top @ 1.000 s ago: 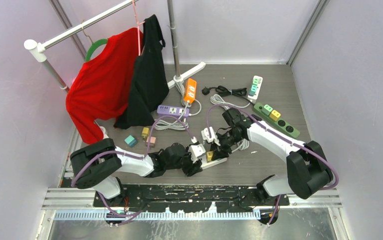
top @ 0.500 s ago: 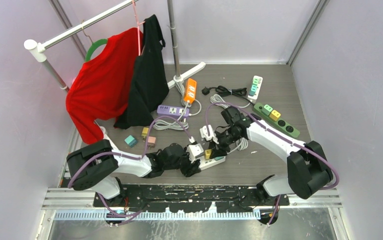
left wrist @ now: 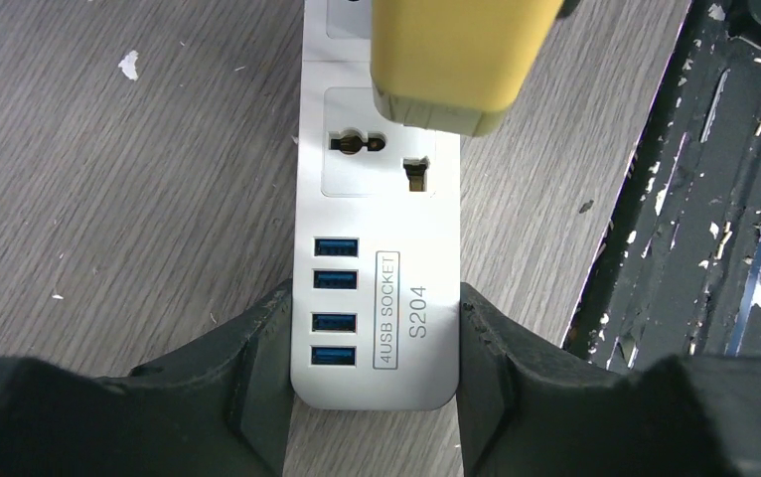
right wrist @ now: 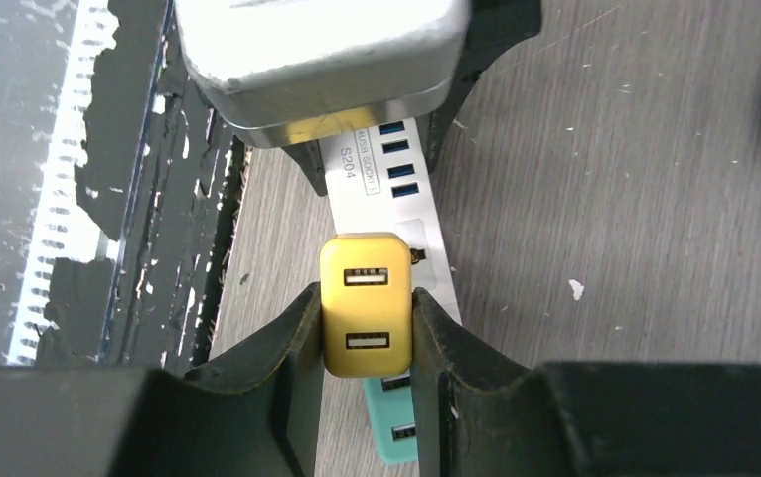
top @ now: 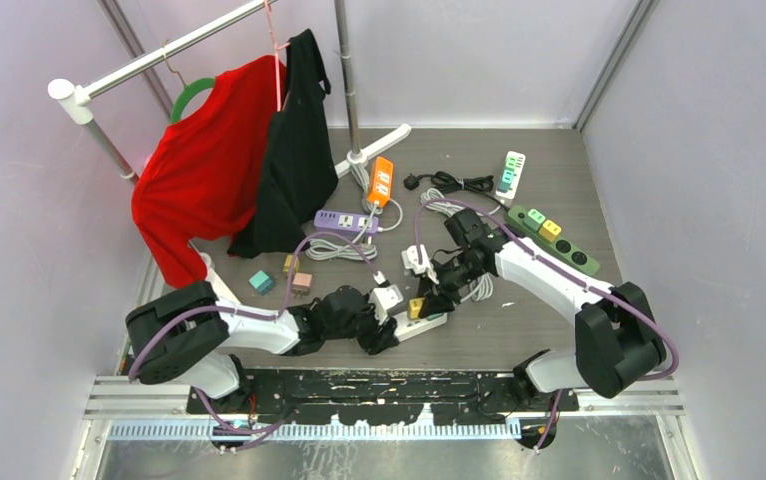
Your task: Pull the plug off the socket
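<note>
A white power strip (top: pixel 429 323) lies on the wooden floor near the arms' bases. Its USB end (left wrist: pixel 375 298) sits between my left gripper's (left wrist: pixel 375 343) black fingers (left wrist: pixel 257 368), which are shut on its two sides. My right gripper (right wrist: pixel 365 328) is shut on a yellow plug (right wrist: pixel 365 298) with two USB ports. That yellow plug (left wrist: pixel 453 60) hangs above the strip, and an empty socket (left wrist: pixel 377 154) shows just below it. A teal plug (right wrist: pixel 393 437) still sits in the strip under the yellow one. From above, the two grippers meet at the strip (top: pixel 416 306).
Orange (top: pixel 381 182), purple (top: pixel 345 220), green (top: pixel 553 240) and white-teal (top: pixel 511 172) power strips and loose cables lie farther back. A clothes rack with a red garment (top: pixel 204 165) and a black one stands at back left. Small cubes (top: pixel 261 282) lie left. A black base plate (left wrist: pixel 714 199) borders the strip.
My right gripper has drawn the yellow plug a little up and back from the strip. The left arm has shifted slightly left, still holding the strip's end.
</note>
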### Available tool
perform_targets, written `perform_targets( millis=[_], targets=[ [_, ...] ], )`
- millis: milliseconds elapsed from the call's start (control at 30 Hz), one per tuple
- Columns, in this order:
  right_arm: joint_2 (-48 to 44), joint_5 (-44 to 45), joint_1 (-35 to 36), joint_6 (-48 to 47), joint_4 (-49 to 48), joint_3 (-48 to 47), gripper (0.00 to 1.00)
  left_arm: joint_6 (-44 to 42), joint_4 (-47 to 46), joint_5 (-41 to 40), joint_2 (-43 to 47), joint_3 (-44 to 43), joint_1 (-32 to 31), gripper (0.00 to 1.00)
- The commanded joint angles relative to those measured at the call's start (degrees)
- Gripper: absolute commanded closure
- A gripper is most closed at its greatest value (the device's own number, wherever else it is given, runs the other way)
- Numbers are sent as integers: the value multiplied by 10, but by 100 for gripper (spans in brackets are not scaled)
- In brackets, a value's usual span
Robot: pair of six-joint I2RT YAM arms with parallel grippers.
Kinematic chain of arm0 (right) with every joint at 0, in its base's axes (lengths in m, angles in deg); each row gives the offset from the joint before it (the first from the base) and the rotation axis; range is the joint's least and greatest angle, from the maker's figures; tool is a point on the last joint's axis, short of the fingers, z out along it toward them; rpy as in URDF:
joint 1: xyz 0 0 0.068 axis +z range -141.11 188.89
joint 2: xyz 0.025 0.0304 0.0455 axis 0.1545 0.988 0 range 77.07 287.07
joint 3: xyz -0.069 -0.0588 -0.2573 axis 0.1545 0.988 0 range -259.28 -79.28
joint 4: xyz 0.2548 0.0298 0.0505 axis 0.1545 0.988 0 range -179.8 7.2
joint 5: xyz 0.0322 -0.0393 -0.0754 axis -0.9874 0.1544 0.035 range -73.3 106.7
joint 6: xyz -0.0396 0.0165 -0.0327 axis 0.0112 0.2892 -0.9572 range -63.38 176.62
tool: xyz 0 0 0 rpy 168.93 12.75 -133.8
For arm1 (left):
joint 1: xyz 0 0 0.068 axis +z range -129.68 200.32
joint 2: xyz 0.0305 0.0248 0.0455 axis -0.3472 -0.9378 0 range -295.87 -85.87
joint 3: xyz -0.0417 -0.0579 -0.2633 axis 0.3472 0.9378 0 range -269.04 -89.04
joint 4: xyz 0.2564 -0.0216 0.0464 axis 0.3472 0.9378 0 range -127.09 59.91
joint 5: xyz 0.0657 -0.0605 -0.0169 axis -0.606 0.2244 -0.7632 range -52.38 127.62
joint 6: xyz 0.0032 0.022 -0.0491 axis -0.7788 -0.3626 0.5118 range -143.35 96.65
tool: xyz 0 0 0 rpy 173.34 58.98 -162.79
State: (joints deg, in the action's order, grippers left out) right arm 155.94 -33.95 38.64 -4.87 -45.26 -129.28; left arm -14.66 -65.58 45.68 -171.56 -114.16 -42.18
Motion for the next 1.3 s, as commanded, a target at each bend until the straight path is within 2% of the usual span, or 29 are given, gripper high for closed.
perform_targets(
  millis=[0,67,200,367,500,767,800,900,1000,1167,1233,1267],
  targets=[
    [-8,-17,-21,-67,53,-25,99,14,41,12,13,19,3,100],
    [-11,-43,-5,-130,98,-22,99,16,42,15,14,19,2,100],
    [-6,-55,34,-102,82,-25,99,17,50,19,14,14,3,100],
    [8,-62,8,-44,77,-55,99,19,58,15,22,15,4,100],
    [-7,-73,-24,-38,78,-55,99,20,64,14,28,18,3,100],
    [-9,-75,-30,-33,79,-53,99,19,84,1,57,19,4,100],
    [-9,-84,-34,-25,80,-56,99,22,89,-7,65,19,4,92],
    [-15,-126,-50,-1,81,-65,99,40,100,-33,105,22,4,40],
    [-18,-155,-65,52,65,-70,99,59,114,-48,178,22,4,2],
    [-11,-175,-81,289,-70,-65,99,64,166,-61,275,10,4,0],
    [-6,-180,-86,413,-169,-52,99,71,186,-68,315,6,4,0],
    [-4,-178,-88,504,-217,-44,99,79,195,-76,335,6,4,0]
  ],
)
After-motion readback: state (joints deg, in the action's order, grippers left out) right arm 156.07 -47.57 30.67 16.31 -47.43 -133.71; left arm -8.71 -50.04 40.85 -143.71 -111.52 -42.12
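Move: The yellow plug is in the right hand's fingers, already tilted and raised, with its socket on the white strip about 4 cm straight beneath. The teal plug sits some 4 cm to the right of the yellow one, about 1 cm farther out and 4 cm lower. The strip's USB end is in the left fingers; from that hand the yellow plug lies roughly 6 cm right, 3 cm ahead and 5 cm up. The yellow plug, still pinched by the right hand, is rocked back about 3 cm and forward again while being drawn up, then lifted away from the strip to some 5.5 cm above its start, going slightly forward as the wrist turns clockwise and tips. The left hand keeps its pinch on the USB end, easing left about 2.5 cm, then opens wide and rises some 8 cm. ##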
